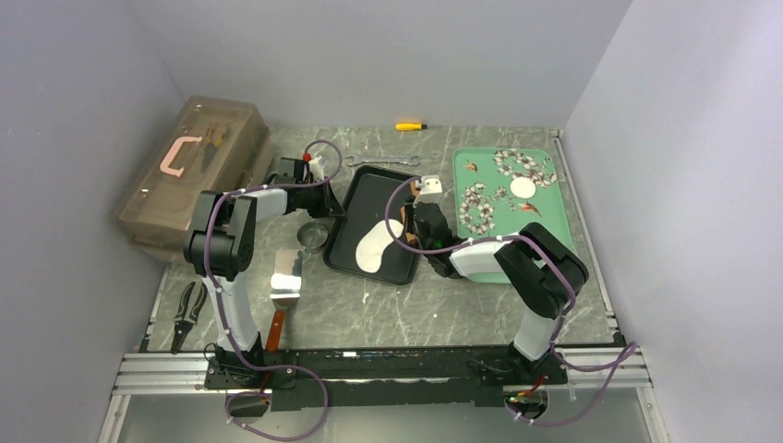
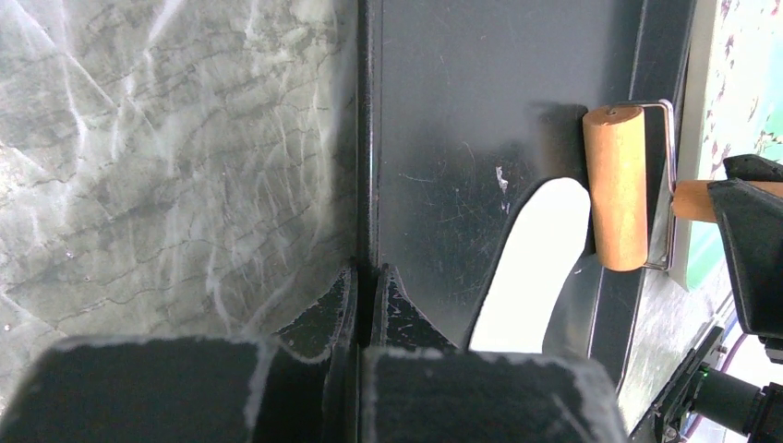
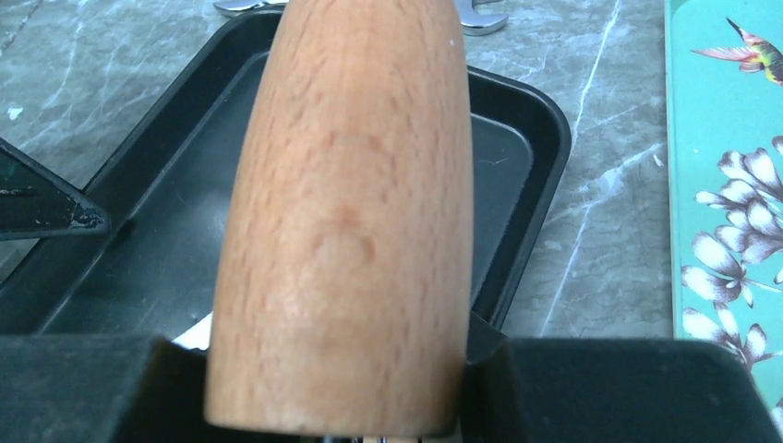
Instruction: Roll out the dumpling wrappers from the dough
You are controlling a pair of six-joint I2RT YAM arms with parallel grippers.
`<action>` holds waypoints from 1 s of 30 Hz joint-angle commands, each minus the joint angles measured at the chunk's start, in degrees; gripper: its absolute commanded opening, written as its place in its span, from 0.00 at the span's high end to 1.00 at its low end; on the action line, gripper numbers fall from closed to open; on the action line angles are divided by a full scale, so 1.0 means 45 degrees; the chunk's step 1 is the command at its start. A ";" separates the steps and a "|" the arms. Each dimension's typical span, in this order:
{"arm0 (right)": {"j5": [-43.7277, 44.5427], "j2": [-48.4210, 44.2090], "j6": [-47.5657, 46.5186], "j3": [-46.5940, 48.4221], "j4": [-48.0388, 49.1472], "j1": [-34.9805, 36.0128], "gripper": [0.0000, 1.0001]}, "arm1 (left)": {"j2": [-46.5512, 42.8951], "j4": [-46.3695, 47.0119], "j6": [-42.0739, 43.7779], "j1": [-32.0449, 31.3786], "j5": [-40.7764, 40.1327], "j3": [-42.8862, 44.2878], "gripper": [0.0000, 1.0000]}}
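The dough (image 1: 377,245) lies flattened into a long white sheet in the black baking tray (image 1: 355,217). A brown wooden roller (image 2: 617,185) rests at the sheet's (image 2: 531,268) far end, by the tray's right wall. My right gripper (image 1: 417,233) is shut on the roller's wooden handle (image 3: 346,212). My left gripper (image 2: 369,277) is shut on the tray's left rim (image 2: 367,138). One round dumpling wrapper (image 1: 524,187) sits on the green flowered tray (image 1: 545,221).
A metal ring cutter (image 1: 314,237) and a steel scraper (image 1: 286,275) lie left of the black tray. Pliers (image 1: 189,314) are at the near left, a translucent toolbox (image 1: 194,171) at the far left. A wrench (image 1: 383,162) and a yellow screwdriver (image 1: 411,125) lie behind.
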 commanded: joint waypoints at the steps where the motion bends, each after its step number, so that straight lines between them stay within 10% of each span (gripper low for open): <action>1: 0.0626 -0.0119 -0.1236 -0.0254 -0.3854 -0.0125 1.00 | 0.0630 -0.0857 0.0340 0.0073 -0.1104 -0.0097 1.00; 9: -0.1222 -0.2847 -0.3046 0.1576 -0.2960 0.0916 1.00 | 0.0640 -0.0835 0.0306 0.0075 -0.1094 -0.0130 1.00; 20: -0.5808 -0.0709 -0.2088 0.0399 0.0671 0.1790 1.00 | 0.0649 -0.0821 0.0296 0.0088 -0.1039 -0.0131 1.00; 30: -0.2898 0.0953 -0.3020 -0.2138 0.1312 0.1871 1.00 | 0.0630 -0.0854 0.0308 0.0081 -0.1060 -0.0130 1.00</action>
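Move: The right hand holds the double-ended roller just past the dough's far right end. The middle of the dough sheet lies about 9 cm to its left, 6 cm back and 7 cm below. The black tray's middle is some 9 cm to its left and 1 cm ahead; the metal ring stands around 28 cm to its left and 2 cm back. From the left hand, at the tray's rim, the dough is about 10 cm to the right and 8 cm back. Up off the tray in an arc, the right hand carries the roller some 7 cm high, swinging left and back over the dough while turning about 30 degrees counter-clockwise. It then lowers the roller onto the dough's nearer part, ending about 10 cm left and 7 cm back, fingers still gripping the handle. The left hand stays still, shut on the tray's rim. ##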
